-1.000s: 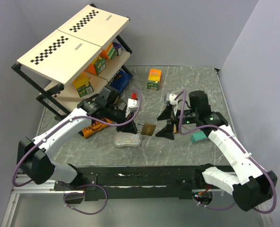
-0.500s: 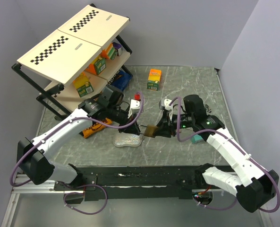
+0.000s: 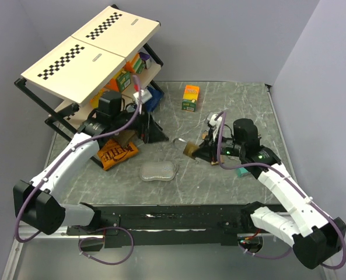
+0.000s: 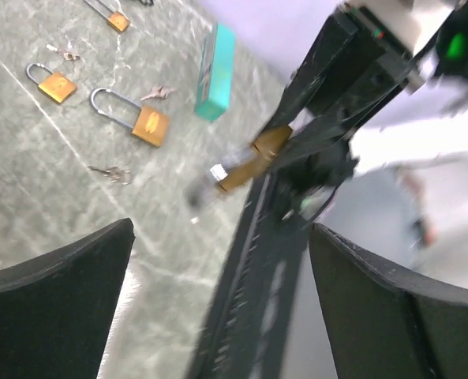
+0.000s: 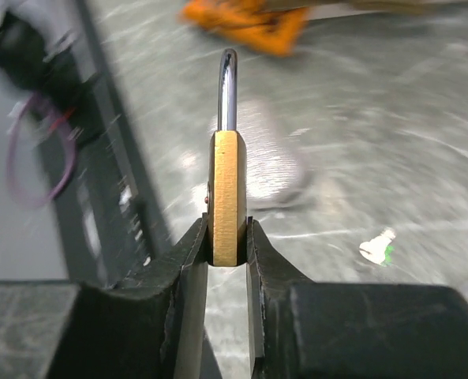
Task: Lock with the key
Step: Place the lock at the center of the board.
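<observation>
A brass padlock [image 5: 226,197] with a steel shackle [image 5: 228,87] is clamped edge-on by its body in my right gripper [image 5: 227,245]. From above, the right gripper [image 3: 198,152] holds the padlock [image 3: 190,150] over mid-table, shackle pointing up-left. My left gripper [image 3: 154,132] stands open and empty near the shelf rack, well left of the padlock. In the left wrist view its jaws [image 4: 222,229] are spread wide and the held padlock [image 4: 253,155] shows blurred ahead. Small keys [image 4: 111,171] lie on the table beside spare padlocks [image 4: 143,120]. Any key in the held padlock is hidden.
A shelf rack [image 3: 56,108] holding boxes fills the back left. An orange snack bag [image 3: 115,153] and a silver pouch [image 3: 158,171] lie below the left gripper. An orange-green box [image 3: 190,97] stands at the back. A teal box [image 3: 244,171] sits under the right arm.
The left gripper let go of the padlock, opened and pulled back up-left toward the shelf. The right gripper closed on the padlock and now carries it alone.
</observation>
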Robot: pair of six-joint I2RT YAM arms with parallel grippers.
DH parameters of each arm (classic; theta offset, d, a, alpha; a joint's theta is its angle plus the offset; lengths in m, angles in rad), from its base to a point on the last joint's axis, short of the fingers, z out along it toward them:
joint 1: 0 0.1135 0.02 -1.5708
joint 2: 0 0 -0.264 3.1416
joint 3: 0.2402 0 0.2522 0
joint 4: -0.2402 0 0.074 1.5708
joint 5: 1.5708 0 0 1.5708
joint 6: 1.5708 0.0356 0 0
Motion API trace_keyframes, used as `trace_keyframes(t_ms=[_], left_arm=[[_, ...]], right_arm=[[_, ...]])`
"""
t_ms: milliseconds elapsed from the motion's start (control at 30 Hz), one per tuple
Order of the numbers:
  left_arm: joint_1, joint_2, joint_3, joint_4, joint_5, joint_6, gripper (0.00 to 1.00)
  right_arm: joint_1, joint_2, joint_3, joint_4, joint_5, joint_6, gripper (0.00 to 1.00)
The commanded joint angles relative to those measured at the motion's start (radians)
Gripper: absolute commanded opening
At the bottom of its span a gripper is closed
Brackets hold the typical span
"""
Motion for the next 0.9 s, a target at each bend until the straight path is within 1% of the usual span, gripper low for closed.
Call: trace_keyframes(t_ms=[0, 33, 100, 133, 267, 333, 500, 633, 767, 867], left_arm=[[0.014, -0.030, -0.044, 0.267, -0.047, -0.445, 0.96], [0.014, -0.024, -0.048, 0.283, -0.064, -0.528, 0.96], [0.012, -0.001, -0.066, 0.353, -0.082, -0.618, 0.96], [0.009, 0.008, -0.072, 0.376, -0.091, -0.701, 0.96], [-0.016, 0.062, -0.063, 0.405, -0.203, -0.803, 0.96], [-0.025, 0.096, -0.072, 0.460, -0.233, -0.870, 0.96], [-0.080, 0.160, -0.032, 0.481, -0.306, -0.890, 0.96], [-0.108, 0.194, -0.037, 0.490, -0.352, -0.950, 0.96], [-0.128, 0.238, -0.012, 0.468, -0.384, -0.970, 0.96], [-0.128, 0.270, 0.011, 0.474, -0.380, -1.001, 0.96]], right_arm=[[-0.014, -0.051, 0.011, 0.300, 0.231, 0.215, 0.00], [-0.015, -0.049, 0.008, 0.322, 0.273, 0.258, 0.00], [-0.014, -0.040, 0.009, 0.371, 0.314, 0.298, 0.00], [-0.011, -0.035, 0.011, 0.374, 0.330, 0.329, 0.00], [-0.011, -0.002, 0.031, 0.415, 0.435, 0.381, 0.00], [-0.009, 0.017, 0.037, 0.429, 0.452, 0.401, 0.00], [-0.006, 0.052, 0.060, 0.431, 0.462, 0.430, 0.00], [0.005, 0.069, 0.071, 0.441, 0.473, 0.435, 0.00], [0.022, 0.083, 0.071, 0.454, 0.482, 0.427, 0.00], [0.032, 0.090, 0.071, 0.460, 0.489, 0.420, 0.00]])
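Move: The lock is already pinched in the right fingers, its middle about 3 cm left and 1 cm ahead of that hand point, 1 cm below. From the open left hand it lies some 12 cm right, 5 cm back and 5 cm lower. The clear case lies about 10 cm straight back of the left hand, 18 cm below; the second padlock is some 10 cm right and 3 cm ahead of the right hand, 15 cm below. Right carries the lock about 9 cm forward, turning clockwise, while the open left reaches right and forward towards it. ##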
